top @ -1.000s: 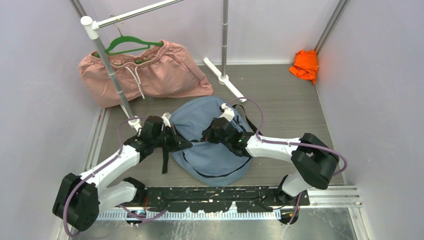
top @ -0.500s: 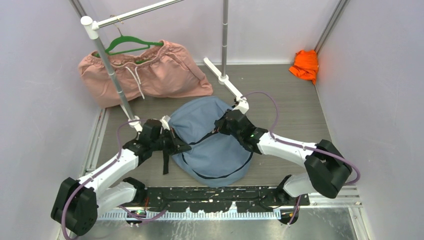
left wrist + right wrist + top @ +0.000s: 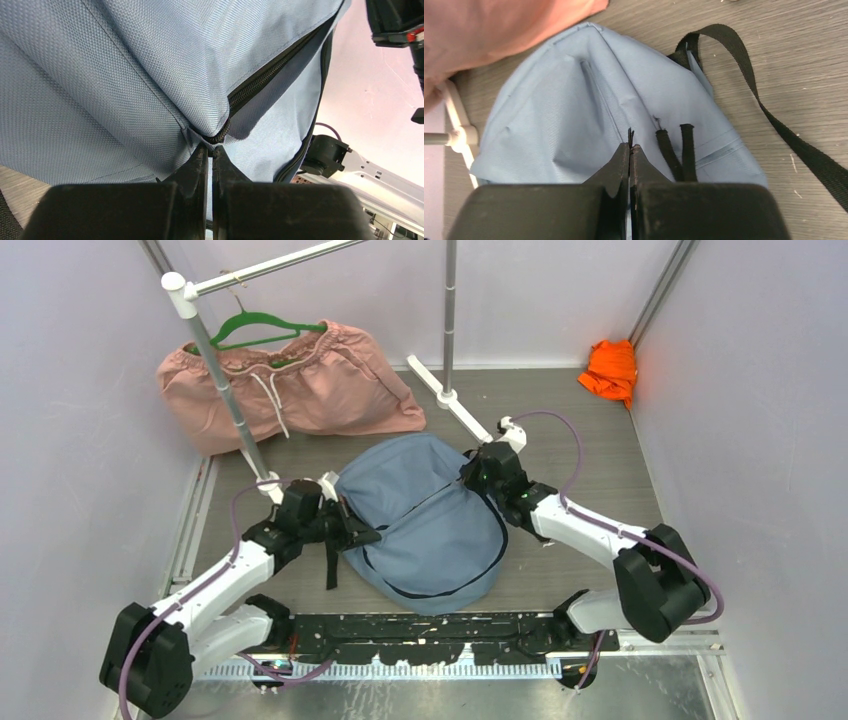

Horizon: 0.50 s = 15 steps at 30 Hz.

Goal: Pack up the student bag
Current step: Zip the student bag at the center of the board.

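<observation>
The student bag (image 3: 425,525), dusty blue with black zipper trim, lies on the floor between my arms. My left gripper (image 3: 372,533) is at its left edge. In the left wrist view that gripper (image 3: 210,149) is shut on a fold of the bag (image 3: 125,85) just below the end of the black zipper (image 3: 265,80). At the bag's far right side my right gripper (image 3: 470,476) is also closed. The right wrist view shows this gripper (image 3: 630,146) pinching a thin black zipper tab on the bag (image 3: 569,115). A black strap (image 3: 749,85) trails over the floor.
A pink drawstring garment (image 3: 300,390) on a green hanger (image 3: 262,328) lies at the back left under a white rack pole (image 3: 222,380). The rack's white foot (image 3: 452,400) sits just behind the bag. An orange cloth (image 3: 612,370) is in the far right corner. Walls close in on all sides.
My right gripper has travelled from the middle of the bag to its far right side, still shut. The bag's top has kept nearly the same place and shape. The left gripper has kept its hold.
</observation>
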Each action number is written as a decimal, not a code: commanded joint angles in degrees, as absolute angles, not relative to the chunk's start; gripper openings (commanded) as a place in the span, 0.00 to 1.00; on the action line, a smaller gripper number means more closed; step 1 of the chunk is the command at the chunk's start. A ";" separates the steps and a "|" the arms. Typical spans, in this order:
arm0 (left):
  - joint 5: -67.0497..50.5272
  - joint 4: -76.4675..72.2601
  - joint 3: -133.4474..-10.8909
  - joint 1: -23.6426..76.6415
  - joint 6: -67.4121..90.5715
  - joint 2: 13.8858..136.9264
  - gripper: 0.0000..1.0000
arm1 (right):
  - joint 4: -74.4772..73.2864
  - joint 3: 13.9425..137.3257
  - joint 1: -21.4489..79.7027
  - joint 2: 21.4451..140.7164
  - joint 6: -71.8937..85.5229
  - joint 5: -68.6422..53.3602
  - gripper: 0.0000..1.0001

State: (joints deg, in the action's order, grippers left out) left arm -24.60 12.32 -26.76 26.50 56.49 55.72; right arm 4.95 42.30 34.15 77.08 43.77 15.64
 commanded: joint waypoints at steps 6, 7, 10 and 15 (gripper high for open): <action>-24.18 19.96 -27.60 26.63 54.40 52.57 0.00 | 6.57 44.80 30.70 80.86 36.20 18.16 0.01; -24.15 20.04 -27.60 26.63 54.40 52.49 0.00 | 6.90 44.71 30.41 81.53 36.33 18.11 0.01; -24.08 20.44 -27.76 26.63 54.40 52.47 0.00 | 7.98 44.33 29.20 84.06 37.13 16.84 0.01; -24.32 20.96 -28.44 26.63 54.25 52.47 0.00 | 6.57 47.09 28.48 86.90 35.65 12.68 0.01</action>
State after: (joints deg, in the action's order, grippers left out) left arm -23.53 13.19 -26.92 26.57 56.49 53.69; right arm 5.61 43.22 30.87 85.71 39.07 9.87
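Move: On the student bag's right side, two short black tabs lie almost under the right hand, which is shut on the zip pull: level with it, about 2 cm to its right and 6 cm below. The bag's black strap curves over the board some 7 cm to the right of this hand and 3 cm ahead, about 10 cm down. The left fingers' pinch on the zip's near-left end is roughly 12 cm back and 17 cm left of the right hand, 4 cm lower. From the left hand, the tabs lie about 11 cm ahead and 18 cm right, 3 cm down. Sinking about 5 cm almost straight down towards the black tabs at the bag's right side, the right hand keeps its fingers shut on the zip pull after its sideways travel has all but stopped; its wrist tips down and rolls by some 5 degrees each. The left hand stays in place, still pinching the bag's cloth at the other end of the zip. ##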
